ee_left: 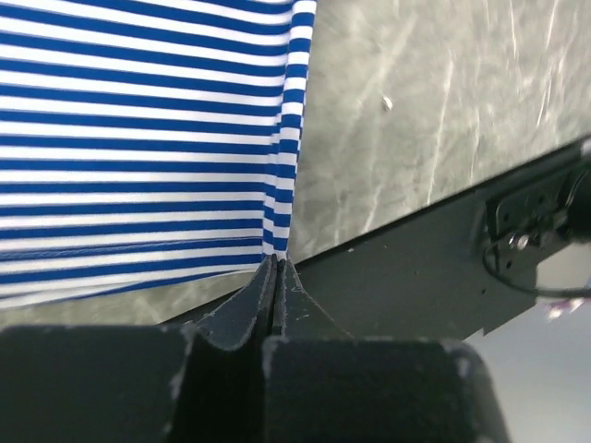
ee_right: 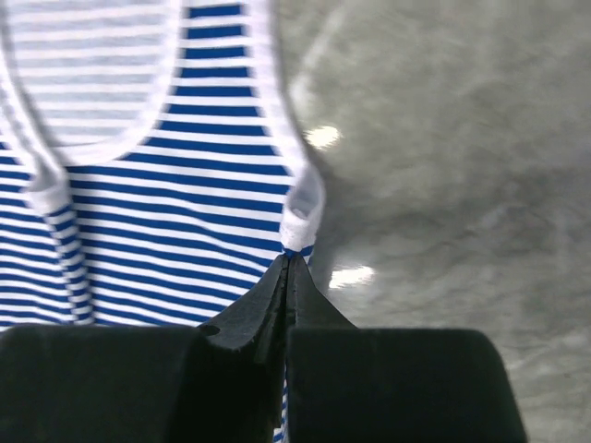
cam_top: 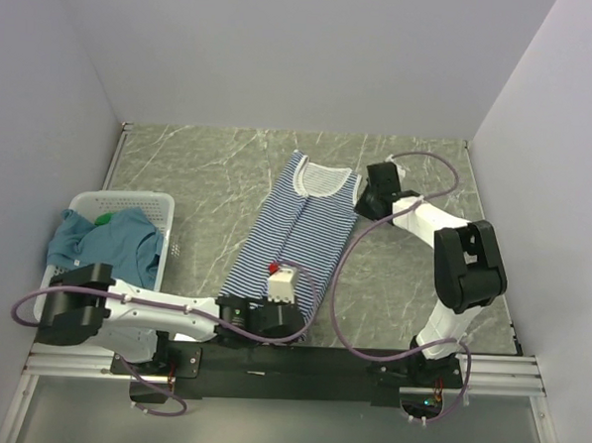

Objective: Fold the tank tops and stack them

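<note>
The navy-and-white striped tank top (cam_top: 295, 231) lies flat and lengthwise on the marble table, neckline at the far end. My left gripper (ee_left: 276, 260) is shut on its near right hem corner (ee_left: 282, 235), close to the black base rail. My right gripper (ee_right: 292, 258) is shut on the right side edge at the underarm, and shows in the top view (cam_top: 362, 200). The teal-blue tank top (cam_top: 116, 242) is crumpled in the basket at the left, and a bit of the green tank top (cam_top: 103, 218) peeks out behind it.
The white mesh basket (cam_top: 163, 210) stands at the left edge of the table beside the left arm. The black base rail (cam_top: 289, 360) runs along the near edge. Grey walls close off the left, far and right sides.
</note>
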Tool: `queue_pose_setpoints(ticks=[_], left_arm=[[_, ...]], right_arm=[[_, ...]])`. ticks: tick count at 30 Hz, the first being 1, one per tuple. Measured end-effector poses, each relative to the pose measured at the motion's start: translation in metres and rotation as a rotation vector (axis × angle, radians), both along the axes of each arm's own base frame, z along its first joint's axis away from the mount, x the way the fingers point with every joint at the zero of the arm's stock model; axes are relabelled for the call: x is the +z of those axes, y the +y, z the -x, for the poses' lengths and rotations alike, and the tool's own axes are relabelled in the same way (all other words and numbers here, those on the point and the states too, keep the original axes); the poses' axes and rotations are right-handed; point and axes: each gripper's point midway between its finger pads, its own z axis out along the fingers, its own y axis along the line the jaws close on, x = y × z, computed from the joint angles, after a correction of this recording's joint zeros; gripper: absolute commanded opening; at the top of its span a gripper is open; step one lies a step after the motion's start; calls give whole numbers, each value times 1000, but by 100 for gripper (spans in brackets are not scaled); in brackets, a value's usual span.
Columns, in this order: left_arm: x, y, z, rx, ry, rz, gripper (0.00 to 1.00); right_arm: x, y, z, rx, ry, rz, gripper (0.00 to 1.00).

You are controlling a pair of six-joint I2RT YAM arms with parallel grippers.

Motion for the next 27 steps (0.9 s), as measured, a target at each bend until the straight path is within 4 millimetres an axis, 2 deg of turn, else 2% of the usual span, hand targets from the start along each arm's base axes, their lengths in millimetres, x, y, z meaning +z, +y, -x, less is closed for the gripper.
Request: queue_pose_setpoints(ticks=[6,9,16,21,27], left_arm=[[7,31,-8,154,21,67,1],[2,49,-11,233,33,69,1],[-11,79,-17,351,46,8,1],[-18,96,-19,406,61,-6,1],[-23,111,-22,446,70,-11,1]], right_arm=[[22,36,-21,52,-42,14,0],[28,55,-30,80,-50,22,0],[24,104,-47,147,-30,56,0],[11,119,-48,167,1,88,0],[10,128,-51,182,11,101,0]])
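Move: Both hands already pinch the right edge of the striped tank top. The left hand holds the hem end; the middle of the hem, where the folded-in left edge ends, lies about 12 cm left, 2 ahead and 4 below, with the table's near edge roughly 2 cm straight back. The right hand holds the armhole corner; the folded left shoulder corner is some 14 cm left, 5 ahead and 3 below, the neckline about 10 left, 8 ahead. Keeping the tank top's right edge pinched at hem and armhole, both hands carry it left to the centre line. The left hand goes about 11 cm left, slightly forward, sinking after a small rise, and turns some 25 degrees counter-clockwise; the right goes 13 cm left and 5 forward, arching up about 3 cm and coming down beside the folded shoulder corner. ##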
